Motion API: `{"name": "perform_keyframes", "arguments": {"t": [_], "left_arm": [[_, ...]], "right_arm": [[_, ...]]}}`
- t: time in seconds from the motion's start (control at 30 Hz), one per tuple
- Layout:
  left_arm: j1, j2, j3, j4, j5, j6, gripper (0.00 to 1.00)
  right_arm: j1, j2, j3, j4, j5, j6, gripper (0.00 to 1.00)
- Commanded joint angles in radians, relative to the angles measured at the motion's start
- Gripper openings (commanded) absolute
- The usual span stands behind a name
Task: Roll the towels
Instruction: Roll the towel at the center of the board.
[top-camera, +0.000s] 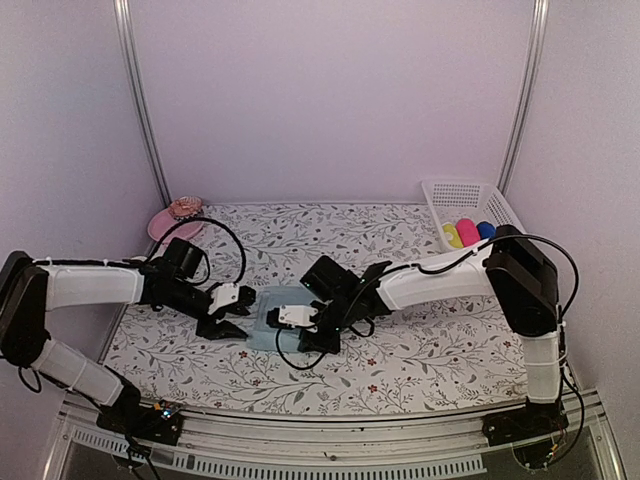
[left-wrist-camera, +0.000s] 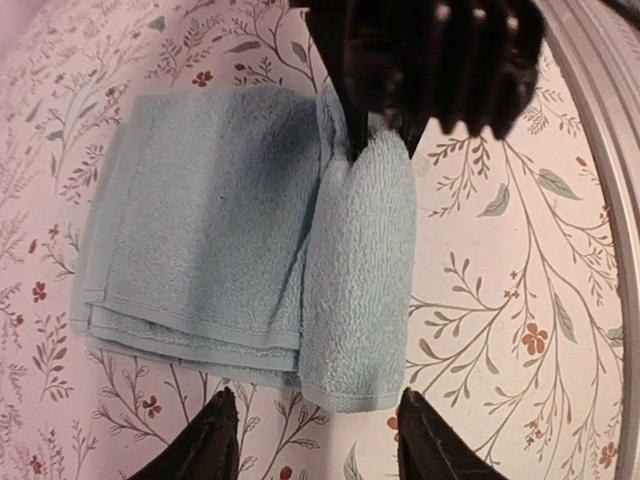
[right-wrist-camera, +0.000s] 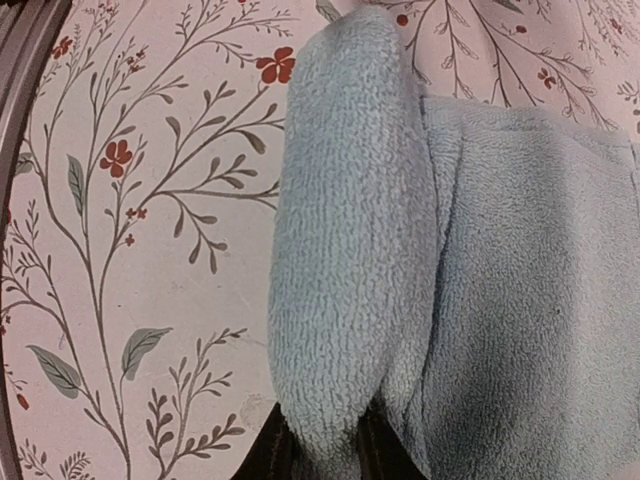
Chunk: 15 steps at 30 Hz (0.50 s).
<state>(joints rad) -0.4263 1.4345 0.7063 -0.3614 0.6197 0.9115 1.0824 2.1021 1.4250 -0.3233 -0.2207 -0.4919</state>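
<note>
A pale aqua towel (top-camera: 272, 303) lies folded flat on the flowered tablecloth, midway between the two arms. Its near edge is turned over into a thick roll (left-wrist-camera: 360, 270). My right gripper (right-wrist-camera: 325, 455) is shut on one end of that roll (right-wrist-camera: 350, 220), the cloth bulging out between its fingers. In the left wrist view the right gripper (left-wrist-camera: 385, 140) shows as a dark mass at the roll's far end. My left gripper (left-wrist-camera: 318, 440) is open just off the roll's other end, its two fingertips (left-wrist-camera: 205, 440) apart from the cloth. Seen from above, the left gripper (top-camera: 232, 322) sits at the towel's left side.
A pink plate with a bowl on it sits at the back left corner. A white basket (top-camera: 470, 195) holding coloured items (top-camera: 467, 233) stands at the back right. A metal rail (top-camera: 330, 425) runs along the table's near edge, and walls close in on three sides.
</note>
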Motion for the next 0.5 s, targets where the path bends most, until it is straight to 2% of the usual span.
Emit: {"name": "perform_keyframes", "arguments": {"t": [0.0, 0.13, 0.27, 0.47], "left_arm": [[0.006, -0.130, -0.158, 0.247, -0.043, 0.035, 0.55], [-0.008, -0.256, -0.309, 0.382, -0.063, 0.101, 0.55], [-0.069, -0.385, -0.441, 0.507, -0.123, 0.158, 0.56], [-0.174, -0.483, -0.527, 0.545, -0.189, 0.210, 0.57]], "right_arm": [[-0.009, 0.066, 0.073, -0.176, -0.189, 0.074, 0.21], [-0.024, 0.093, 0.123, -0.230, -0.298, 0.116, 0.21], [-0.039, 0.107, 0.153, -0.258, -0.384, 0.163, 0.21], [-0.080, 0.159, 0.207, -0.289, -0.477, 0.230, 0.20]]}}
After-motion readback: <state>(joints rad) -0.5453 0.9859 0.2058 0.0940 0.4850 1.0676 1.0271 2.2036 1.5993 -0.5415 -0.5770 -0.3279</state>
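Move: The left hand is empty and open; the left end of the towel's roll lies about 2 cm back, 4 cm to its right and 5 cm below. The towel's flat part is centred some 7 cm ahead of that hand, 12 cm to its right and 6 cm lower. The right hand already pinches the roll near its right end; from it, the flat part's middle is about 8 cm ahead and 8 cm left, the roll's left end some 15 cm straight left, both slightly lower. Back towards the near table edge, the right hand drags the pinched roll about 3 cm, rising slightly while its wrist turns some 25 degrees so that the fingertips swing back and the roll's top tips forward. The left hand, still open and off the towel, follows the roll's left end back about 5 cm, its wrist winding the opposite way, fingertips swinging forward. ##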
